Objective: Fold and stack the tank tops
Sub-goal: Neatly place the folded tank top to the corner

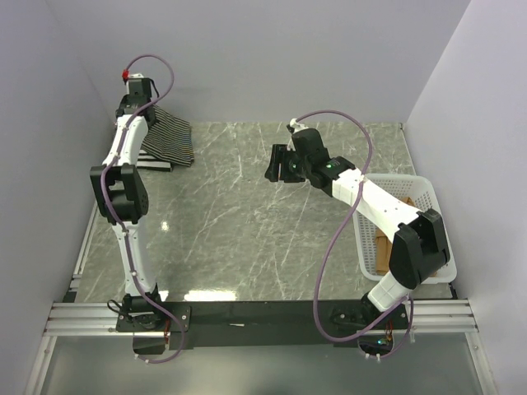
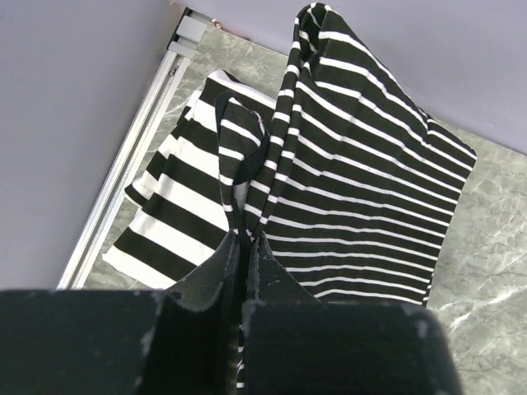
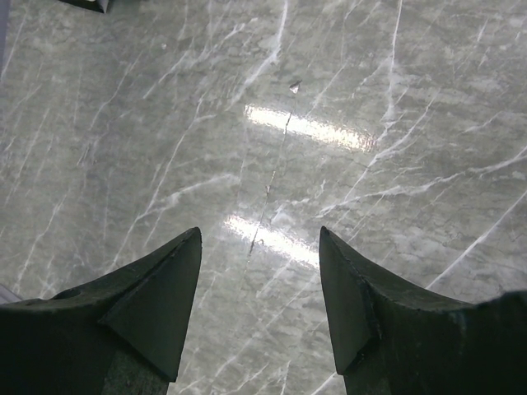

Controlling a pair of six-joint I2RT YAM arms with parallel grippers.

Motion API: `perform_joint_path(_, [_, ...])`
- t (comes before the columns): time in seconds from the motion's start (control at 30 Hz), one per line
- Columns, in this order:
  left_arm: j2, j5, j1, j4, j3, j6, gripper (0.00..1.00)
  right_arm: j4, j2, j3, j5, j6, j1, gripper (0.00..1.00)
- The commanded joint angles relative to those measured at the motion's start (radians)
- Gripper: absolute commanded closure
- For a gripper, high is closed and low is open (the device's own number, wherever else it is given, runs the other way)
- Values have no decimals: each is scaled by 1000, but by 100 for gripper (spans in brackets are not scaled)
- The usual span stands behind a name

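Observation:
My left gripper (image 2: 245, 239) is shut on the dark-trimmed strap of the thin-striped tank top (image 2: 362, 189), which hangs lifted and draped in the far left corner (image 1: 169, 138). Beneath it, the wide-striped tank top (image 2: 177, 214) lies flat on the table. Over the bare marble at the table's middle, my right gripper (image 3: 259, 239) hovers open with nothing between its fingers; the top view shows the same gripper (image 1: 277, 164). The tan-brown tank top (image 1: 384, 247) lies in the basket, partly hidden by the right arm.
The white lattice basket (image 1: 416, 185) stands at the right edge of the table. A metal rail (image 2: 132, 164) runs along the left edge beside the striped tops. Walls close in the back and both sides.

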Motion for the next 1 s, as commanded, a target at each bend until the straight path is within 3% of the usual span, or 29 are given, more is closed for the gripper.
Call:
perform_joint_path(0.0, [-44, 39, 27, 26, 44, 16, 100, 31, -32, 1, -10, -12, -9, 34])
perform_joint_path(0.5, [-1, 281, 160, 60, 15, -89, 99, 31, -16, 4, -22, -16, -16, 35])
perform_joint_path(0.73, [82, 158, 177, 64, 14, -107, 95, 37, -11, -8, -22, -22, -13, 35])
perform_joint_path(0.8, [88, 92, 179, 86, -8, -116, 92, 36, -6, -7, -25, -23, -16, 35])
perform_joint_path(0.97, [65, -63, 179, 121, -48, -175, 62, 44, -3, -11, -33, -20, -16, 35])
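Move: The folded fine-striped top is still pinched in the left gripper, its body hanging about 8 cm to the right and somewhat lower. The broad-striped folded top it goes onto lies almost straight below, centred some 3 cm back and 12 cm down, and the table's far left corner is about 6 cm ahead and 13 cm to the left. From the idle right gripper, that broad-striped top is roughly 20 cm ahead and 43 cm to the left. Carry the left gripper about 9 cm left across the broad-striped top towards its left edge and the side wall, level at first and rolling slightly left side down. Over the last stretch sink some 7 cm to bring the pinched edge down, turning the hand roughly 10 degrees counter-clockwise, and begin opening the fingers, to about a third. ##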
